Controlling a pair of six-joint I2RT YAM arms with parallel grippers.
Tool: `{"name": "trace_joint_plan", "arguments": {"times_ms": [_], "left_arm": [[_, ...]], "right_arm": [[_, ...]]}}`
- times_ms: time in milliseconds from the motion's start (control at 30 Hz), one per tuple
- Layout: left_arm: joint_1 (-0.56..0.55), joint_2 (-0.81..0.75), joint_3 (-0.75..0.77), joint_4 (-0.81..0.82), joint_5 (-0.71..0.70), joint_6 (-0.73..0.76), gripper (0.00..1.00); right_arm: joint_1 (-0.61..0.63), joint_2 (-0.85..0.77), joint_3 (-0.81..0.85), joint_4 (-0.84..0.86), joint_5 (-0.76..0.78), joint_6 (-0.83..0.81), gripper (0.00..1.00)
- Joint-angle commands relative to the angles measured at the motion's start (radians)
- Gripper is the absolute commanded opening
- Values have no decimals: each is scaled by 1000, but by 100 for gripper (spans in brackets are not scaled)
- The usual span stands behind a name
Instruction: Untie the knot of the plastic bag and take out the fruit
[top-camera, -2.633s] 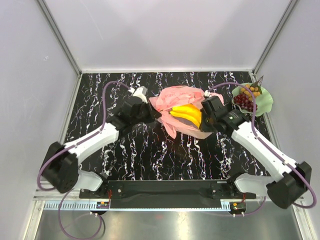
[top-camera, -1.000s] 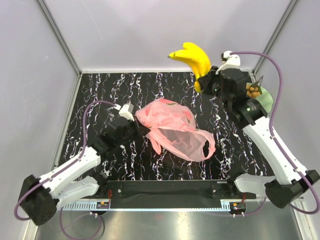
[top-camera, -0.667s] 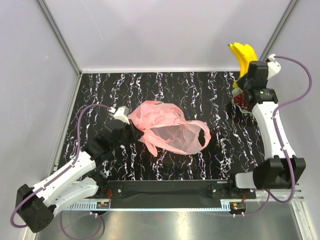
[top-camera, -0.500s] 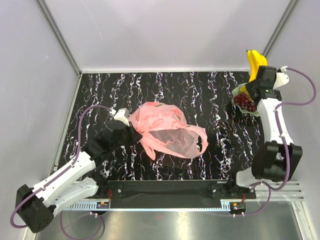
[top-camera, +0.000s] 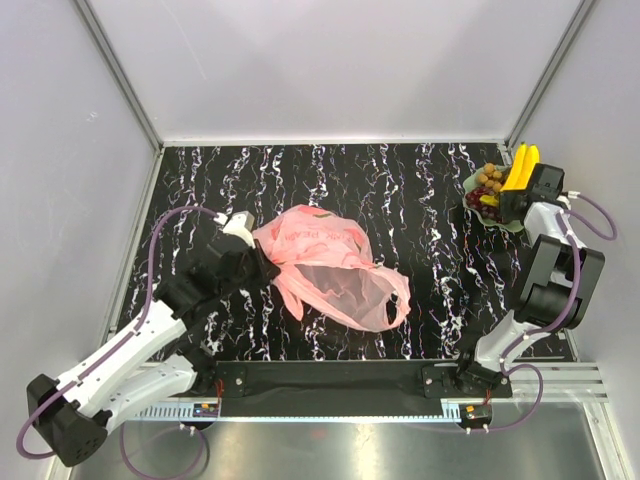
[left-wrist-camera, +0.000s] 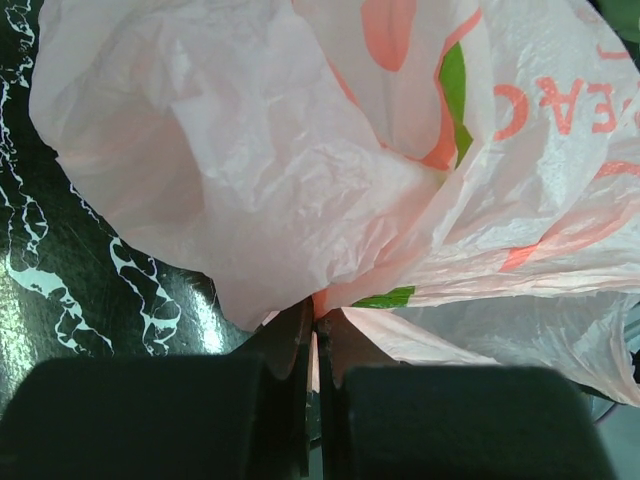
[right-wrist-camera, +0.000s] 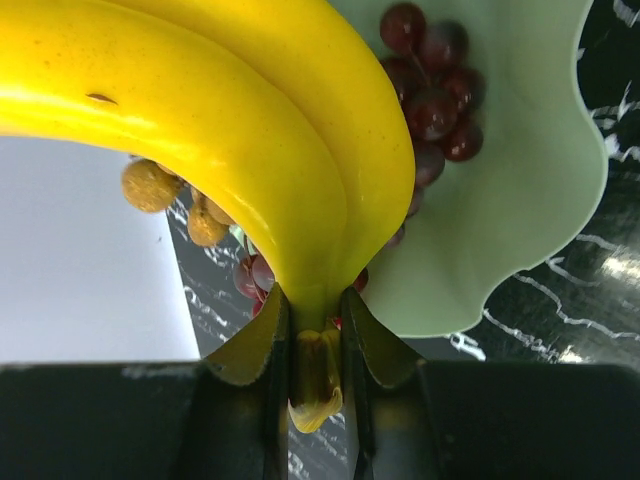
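Observation:
The pink plastic bag (top-camera: 330, 262) lies crumpled mid-table, its mouth gaping toward the right, and I see no fruit inside it. My left gripper (top-camera: 262, 264) is shut on a pinch of the bag's left end (left-wrist-camera: 318, 318); the bag (left-wrist-camera: 300, 150) fills the left wrist view. My right gripper (top-camera: 512, 195) is shut on the stem of the yellow bananas (top-camera: 520, 166), seen close in the right wrist view (right-wrist-camera: 315, 305). The bananas (right-wrist-camera: 230, 110) hang over the green plate (right-wrist-camera: 510, 200). On the plate lie dark red grapes (right-wrist-camera: 435, 100) and small brown round fruits (right-wrist-camera: 150, 185).
The green plate (top-camera: 508, 222) sits at the back right corner, close to the right wall and the frame post. Grapes (top-camera: 486, 208) and brown fruits (top-camera: 488, 176) lie on it. The black marble table (top-camera: 420, 180) runs between bag and plate.
The right arm has swung the bananas from high at the back right down over the green plate. The left gripper has kept its hold and drawn the bag slightly left.

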Motion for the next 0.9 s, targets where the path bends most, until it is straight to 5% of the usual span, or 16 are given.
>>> {"name": "trace_joint_plan", "arguments": {"times_ms": [0,133,433,733,800,867], "left_arm": [[2,21,42,17,9,-7,0],[1,22,30,31,18,-14,0],[2,10,8,50,19,-10,0],[2,-1,-10,80,35,-16,0],[2,-4,-15,79,35,-16,0],[2,-13,-18,79,33,-14,0]], "right_arm": [[10,-16,-12,105,-79,68,0],[5,-19,-39,121,-105,81,0],[4,-90,-70,94,-84,49,25],[-1,-150,-92,26,-62,30,88],[0,-153,-96,29,-70,32,99],[0,-156,-93,29,-79,18,100]]}}
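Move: The right hand, already holding the bananas by their stem, is above the green bowl; the bowl's middle is about 4 cm ahead, 5 cm to its right and 9 cm lower. Inside, the grapes lie about 4 cm ahead, level sideways and 8 cm below the hand, while the longans are roughly 10 cm ahead, 2 cm to the right and 8 cm down. From the left hand the bowl is some 27 cm ahead, 60 cm right and 14 cm down. The right hand, the banana stem still pinched, eases about 1.5 cm left over the bowl with its wrist almost unturned, then sinks just under 1 cm while starting to draw back. Its fingers then spread from their grip to wide open and let go of the stem as the hand lifts some 3.5 cm away from the bowl, ending about 1 cm farther back than it began. ##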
